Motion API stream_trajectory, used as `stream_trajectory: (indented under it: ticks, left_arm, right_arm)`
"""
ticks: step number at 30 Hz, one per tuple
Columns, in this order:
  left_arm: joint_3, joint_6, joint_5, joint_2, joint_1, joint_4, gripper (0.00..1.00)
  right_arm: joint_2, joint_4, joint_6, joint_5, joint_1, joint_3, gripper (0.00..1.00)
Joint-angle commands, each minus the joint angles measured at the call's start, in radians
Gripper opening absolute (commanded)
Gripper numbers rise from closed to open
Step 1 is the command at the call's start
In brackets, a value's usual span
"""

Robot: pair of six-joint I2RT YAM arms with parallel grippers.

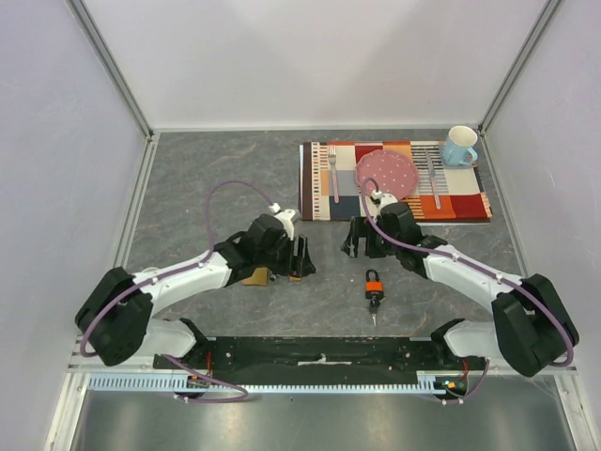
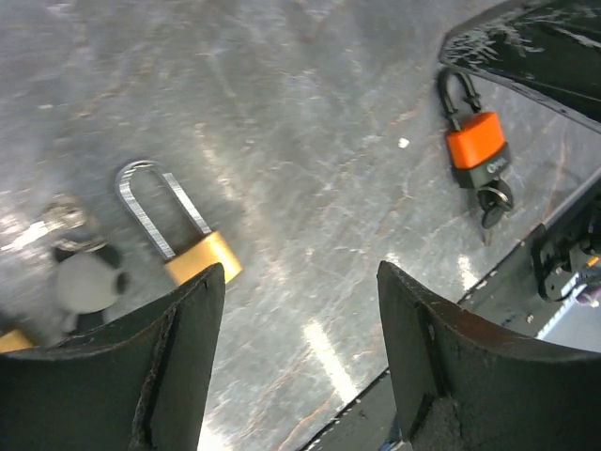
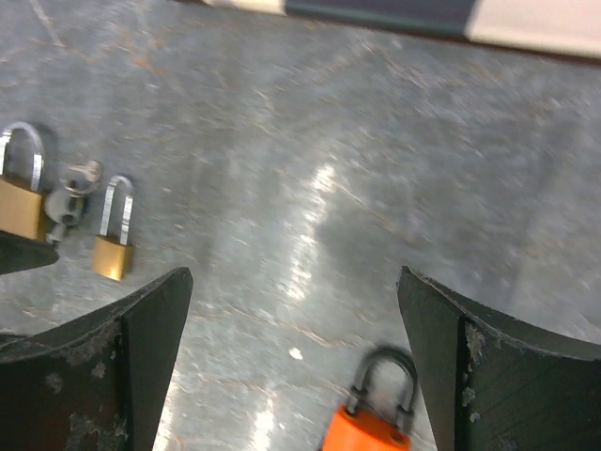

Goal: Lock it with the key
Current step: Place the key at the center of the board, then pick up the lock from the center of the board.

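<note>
An orange padlock (image 1: 374, 281) lies on the grey table between the arms, with a key (image 1: 375, 303) in its bottom end. The left wrist view shows this orange padlock (image 2: 476, 150) and its key (image 2: 495, 201) at the upper right. My left gripper (image 2: 299, 282) hangs open over bare table, and a brass padlock (image 2: 201, 258) with a long shackle lies by its left finger. My right gripper (image 3: 296, 282) is open too; the orange padlock (image 3: 371, 427) lies just near of its gap, toward the right finger. In the top view the left gripper (image 1: 302, 258) is to the left of the padlock and the right gripper (image 1: 362, 240) is just beyond it.
Two brass padlocks (image 3: 21, 202) (image 3: 113, 249) and loose keys (image 3: 75, 183) lie to the left. A striped placemat (image 1: 470, 202) at the back right carries a pink plate (image 1: 386, 172), a fork, a knife and a blue mug (image 1: 459, 147). A black rail (image 1: 319, 355) runs along the near edge.
</note>
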Motion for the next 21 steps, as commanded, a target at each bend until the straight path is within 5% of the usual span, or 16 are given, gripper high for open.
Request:
stream_trajectory:
  ticks: [1,9,21]
  left_arm:
    - [0.087,-0.046,-0.002,0.081,-0.08,0.059,0.72]
    - [0.153,-0.067,0.045,0.203,-0.14,0.1,0.7]
    - [0.172,-0.086,0.099,0.279,-0.143,0.161,0.67]
  right_arm:
    - [-0.072,-0.143,-0.01,0.022,-0.055,-0.05,0.98]
    - [-0.224,-0.304,0.068,0.023,-0.081,-0.122,0.97]
    - [-0.209,-0.283,0.166,-0.075,-0.08,-0.238,0.7]
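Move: Back and to the right of the right hand, the orange padlock lies about 10 cm nearer the base, 6 cm to the right and 6 cm below, its key sticking out some 5 cm closer to the base. From the left hand the orange padlock is roughly 21 cm to the right, 4 cm back and 6 cm below. The small brass padlock lies level with the left hand in reach, about 2 cm to its left. Drawing back some 8 cm while also going right and sinking about 5 cm, the right hand comes down over the orange padlock, its fingers tipping down by nearly 20 degrees and closing partway from wide open, one to each side above the padlock. The left hand, open and empty, travels about 8 cm right towards the same padlock, turning slightly clockwise and leaving the small brass padlock behind. ##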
